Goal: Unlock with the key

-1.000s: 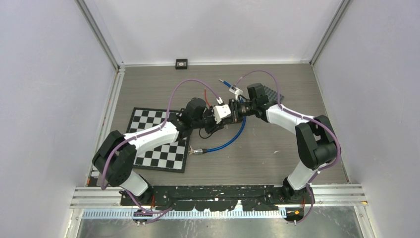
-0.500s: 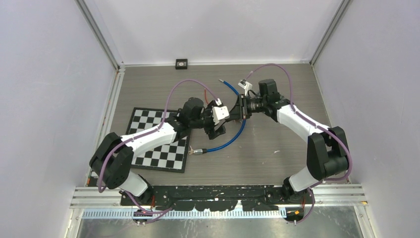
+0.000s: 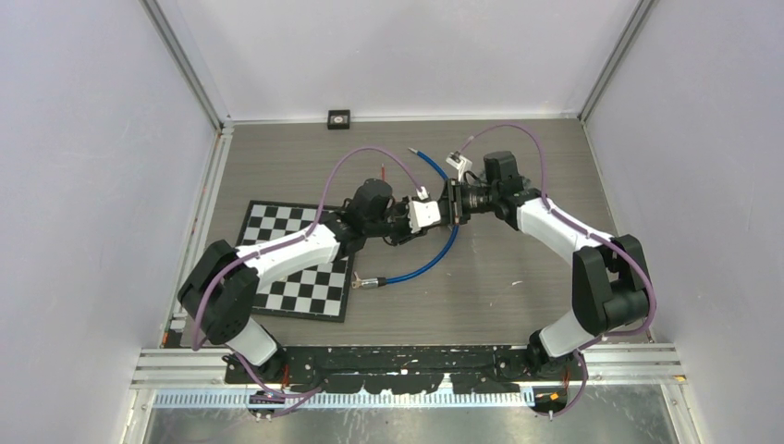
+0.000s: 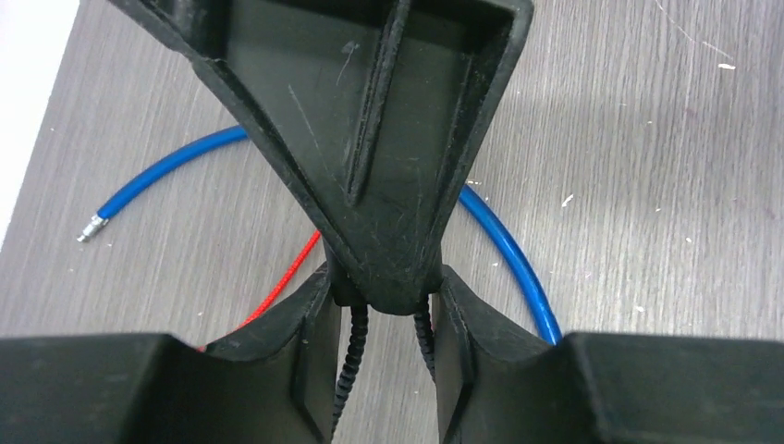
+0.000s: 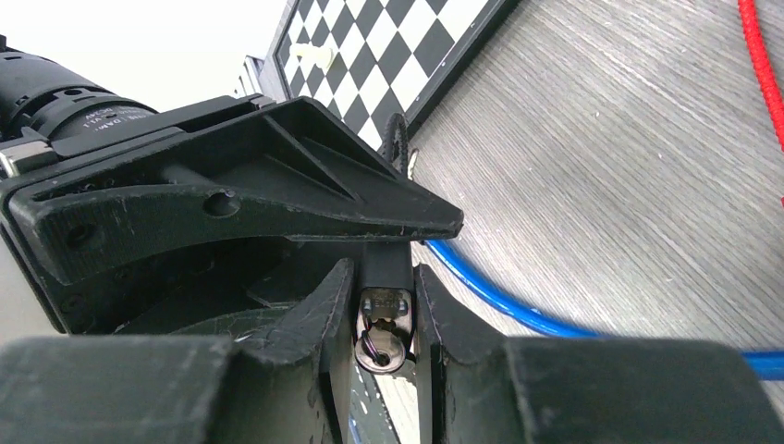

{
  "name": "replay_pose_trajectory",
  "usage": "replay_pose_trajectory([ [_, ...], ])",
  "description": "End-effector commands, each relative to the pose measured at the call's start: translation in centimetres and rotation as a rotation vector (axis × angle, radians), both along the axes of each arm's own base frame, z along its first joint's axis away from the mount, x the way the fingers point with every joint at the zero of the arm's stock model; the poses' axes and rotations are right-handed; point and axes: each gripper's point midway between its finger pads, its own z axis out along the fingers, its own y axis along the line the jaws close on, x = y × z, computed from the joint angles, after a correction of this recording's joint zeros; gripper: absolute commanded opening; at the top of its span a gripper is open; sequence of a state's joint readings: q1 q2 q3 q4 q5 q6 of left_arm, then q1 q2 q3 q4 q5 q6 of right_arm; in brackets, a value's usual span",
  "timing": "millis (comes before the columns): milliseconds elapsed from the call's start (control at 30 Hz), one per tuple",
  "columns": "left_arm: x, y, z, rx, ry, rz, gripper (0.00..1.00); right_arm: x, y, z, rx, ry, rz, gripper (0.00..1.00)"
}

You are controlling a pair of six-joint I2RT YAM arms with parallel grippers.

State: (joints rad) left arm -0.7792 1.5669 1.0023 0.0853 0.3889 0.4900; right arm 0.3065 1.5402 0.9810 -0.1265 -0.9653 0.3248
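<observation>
My two grippers meet tip to tip above the table's middle. The left gripper (image 3: pixel 435 218) (image 4: pixel 384 296) is shut on the black lock, whose two ribbed black cable strands (image 4: pixel 349 365) hang down between its fingers. The right gripper's big ribbed finger (image 4: pixel 370 139) fills the left wrist view. In the right wrist view the right gripper (image 5: pixel 382 275) is shut on the lock's end, the silver key's round head and small ring showing just below the lock's black body (image 5: pixel 386 261). The left gripper's finger (image 5: pixel 277 199) lies crosswise above it.
A blue cable (image 3: pixel 434 262) (image 4: pixel 518 268) curves across the wood-grain table under both grippers. A thin red cord (image 4: pixel 277 277) lies beside it. A checkerboard (image 3: pixel 296 268) sits at the left, and a small black box (image 3: pixel 339 117) at the back wall.
The right arm swung back and right, then held still. The left gripper opened, moved slightly right, and closed again.
</observation>
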Motion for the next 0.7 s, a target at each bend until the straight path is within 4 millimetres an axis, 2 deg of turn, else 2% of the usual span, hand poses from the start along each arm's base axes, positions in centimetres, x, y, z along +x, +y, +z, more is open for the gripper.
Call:
replay_pose_trajectory([
  [0, 0.2, 0.4, 0.2, 0.028, -0.069, -0.005, 0.00, 0.9, -0.3, 1.5, 0.041, -0.051, -0.023, 0.00],
  [100, -1.2, 0.9, -0.3, 0.056, -0.069, -0.051, 0.00, 2.0, -1.5, 1.3, 0.034, -0.054, -0.089, 0.00],
  [167, -3.3, 1.1, -1.0, 0.081, -0.042, -0.156, 0.01, 2.5, -2.2, 1.1, 0.035, -0.046, -0.121, 0.00],
  [200, -4.7, 1.2, -1.4, 0.089, -0.020, -0.227, 0.11, 2.6, -2.4, 1.0, 0.035, -0.040, -0.129, 0.00],
  [267, -6.7, 1.5, -1.7, 0.085, 0.016, -0.306, 0.41, 2.7, -2.6, 1.0, 0.038, -0.038, -0.131, 0.01],
  [300, -6.9, 1.7, -1.8, 0.080, 0.015, -0.304, 0.57, 2.6, -2.6, 1.0, 0.040, -0.036, -0.129, 0.00],
  [333, -6.7, 1.8, -1.8, 0.076, 0.000, -0.293, 0.67, 2.6, -2.6, 1.1, 0.044, -0.035, -0.123, 0.00],
  [367, -6.4, 1.9, -1.7, 0.070, -0.027, -0.277, 0.73, 2.5, -2.6, 1.1, 0.047, -0.033, -0.118, 0.00],
  [433, -5.2, 2.0, -1.1, 0.056, -0.094, -0.226, 0.79, 2.7, -2.4, 1.5, 0.060, -0.056, -0.110, 0.00],
  [533, -3.4, 1.9, -0.2, 0.051, -0.163, -0.163, 0.81, 2.6, -2.3, 1.4, 0.066, -0.049, -0.101, 0.00],
  [667, -1.6, 1.1, 0.6, 0.033, -0.154, -0.092, 0.81, 2.6, -2.3, 1.2, 0.072, -0.041, -0.101, 0.00],
])
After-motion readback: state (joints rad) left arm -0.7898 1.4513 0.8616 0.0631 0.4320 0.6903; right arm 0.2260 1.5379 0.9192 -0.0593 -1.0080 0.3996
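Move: My closed left fingers are already on the cable end of the black lock; its body lies about 2 cm to their right, level fore and aft. From my right hand, which grips the key end, the body lies some 2 cm left and 1 cm lower. On the table, 14 cm or so below my left hand, are the red lock, about 3 cm ahead and straight below sideways, and the blue hose's middle, 7 cm right and level fore and aft. I keep my left fingers shut on the lock's cable end at first, then open them wide, let go, and draw that hand back about 4 cm, with some 2 cm left and a little down, turning it about 10 degrees clockwise before it eases forward slightly. My right hand keeps its grip on the key end and carries the lock about 2 cm to the right. ##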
